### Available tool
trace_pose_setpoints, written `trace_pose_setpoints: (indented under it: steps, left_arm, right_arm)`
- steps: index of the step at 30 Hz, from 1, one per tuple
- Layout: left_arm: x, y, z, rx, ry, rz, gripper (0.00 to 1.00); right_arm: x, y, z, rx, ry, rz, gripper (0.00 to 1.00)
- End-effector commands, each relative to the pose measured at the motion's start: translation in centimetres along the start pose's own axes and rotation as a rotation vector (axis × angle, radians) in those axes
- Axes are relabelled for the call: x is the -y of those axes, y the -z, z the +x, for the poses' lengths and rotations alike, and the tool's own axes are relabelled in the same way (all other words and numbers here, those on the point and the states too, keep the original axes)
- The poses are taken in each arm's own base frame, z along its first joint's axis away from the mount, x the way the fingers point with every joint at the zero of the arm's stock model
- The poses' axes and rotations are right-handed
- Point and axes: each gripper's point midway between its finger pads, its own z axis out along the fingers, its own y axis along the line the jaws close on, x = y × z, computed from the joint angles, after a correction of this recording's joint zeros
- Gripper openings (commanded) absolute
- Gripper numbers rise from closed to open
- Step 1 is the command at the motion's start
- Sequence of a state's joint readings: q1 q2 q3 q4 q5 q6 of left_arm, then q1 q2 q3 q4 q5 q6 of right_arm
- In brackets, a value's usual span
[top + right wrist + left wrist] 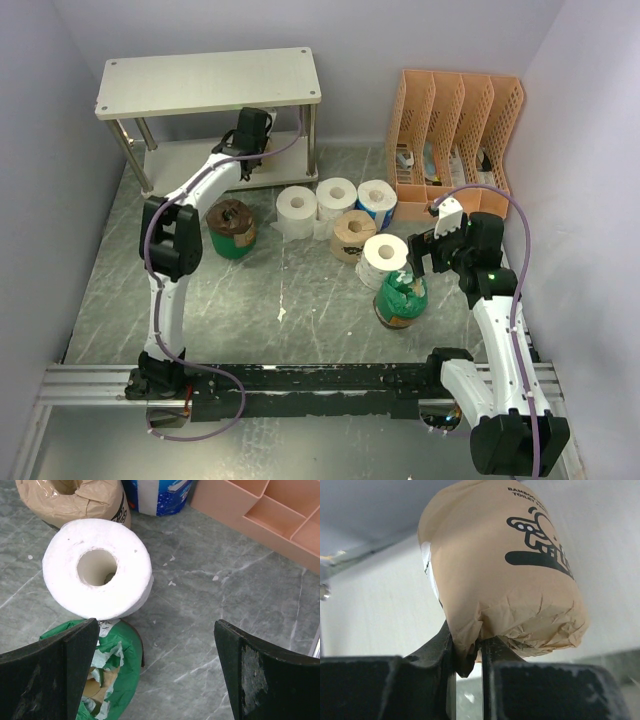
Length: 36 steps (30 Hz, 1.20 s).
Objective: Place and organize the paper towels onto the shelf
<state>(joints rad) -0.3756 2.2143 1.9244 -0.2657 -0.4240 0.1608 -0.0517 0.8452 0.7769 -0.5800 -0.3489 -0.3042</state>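
My left gripper [469, 647] is shut on a crumpled fold of the wrap of a tan paper towel roll [505, 575] with black print. In the top view it [250, 135] reaches under the top board of the shelf [210, 80], over the lower tier. My right gripper [156, 630] is open and holds nothing. It [420, 255] hovers beside a white roll [97, 570] and a green-wrapped roll [112, 680]. On the floor stand another green roll [232, 228], two white rolls [296, 208] [337, 193], a blue-printed roll [377, 200] and a tan roll [353, 232].
An orange slotted file organizer [460, 130] stands at the back right, close behind the blue-printed roll. Grey walls close in the marble-patterned floor on three sides. The shelf's silver legs [311, 140] stand near the left arm.
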Motion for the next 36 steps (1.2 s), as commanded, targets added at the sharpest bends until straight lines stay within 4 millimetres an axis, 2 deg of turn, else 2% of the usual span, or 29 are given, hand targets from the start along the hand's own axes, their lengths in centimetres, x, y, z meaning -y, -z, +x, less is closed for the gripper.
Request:
trace_pose_setpoints:
  steps: [1,4,10,17,22,27,32,35,36]
  left_arm:
    - [3.1,5.2,-1.1,-0.104,0.24,0.26,0.07]
    - [4.0,6.8,-1.9,-0.151,0.323,0.372,0.07]
    - [4.2,9.4,-4.3,-0.175,0.483,0.532,0.07]
    - [3.5,11.9,-6.9,-0.128,0.706,0.573,0.07]
    - [2.0,12.3,-7.6,-0.136,0.864,0.47,0.07]
    - [-0.5,12.1,-7.1,-0.182,0.996,0.213,0.07]
    - [-2.4,12.2,-6.6,-0.199,1.167,0.053,0.07]
    - [-2.8,12.3,-6.6,-0.156,1.299,0.029,0.07]
    - [-2.8,12.4,-7.1,-0.126,1.345,0.047,0.07]
  right_arm:
    - [0.3,0.0,-0.4,0.018,0.01,0.006,1.0]
    - [0.2,0.0,-0.4,0.021,0.013,0.001,1.0]
    - [0.0,0.2,-0.5,0.028,0.017,-0.002,1.0]
    - [0.0,0.6,-0.7,0.044,0.024,0.006,1.0]
    - [0.0,0.7,-0.9,0.05,0.026,0.007,1.0]
    - [0.0,0.7,-0.9,0.051,0.028,0.005,1.0]
    - [0.0,0.7,-0.9,0.05,0.027,0.005,1.0]
    - [0.0,0.7,-0.9,0.052,0.029,0.006,1.0]
    - [0.0,0.7,-0.9,0.052,0.029,0.007,1.0]
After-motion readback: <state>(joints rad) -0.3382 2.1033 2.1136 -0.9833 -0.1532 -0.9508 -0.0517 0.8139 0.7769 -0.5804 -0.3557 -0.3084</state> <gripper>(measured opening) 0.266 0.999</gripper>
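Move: The left fingers already pinch the brown-wrapped roll by its loose paper, inside the shelf. The lower board's front edge, where the roll is taken, lies about 10 cm back, 3 cm right and 8 cm below. The front right post stands roughly 17 cm right and 8 cm back, the white roll 14 cm right and 16 cm back, the brown-green roll about 20 cm back and 2 cm left. From the right hand the edge spot is some 23 cm ahead and 41 cm left. Draw the left gripper back about 10 cm towards the lower board's front edge, keeping the pinch on the roll's paper, and slant right some 6 cm while rolling the hand's left side down and tipping the fingers down. Then ease 3 cm back left, rise slightly, and swing the wrist counter-clockwise; about 60 degrees of turn overall. ##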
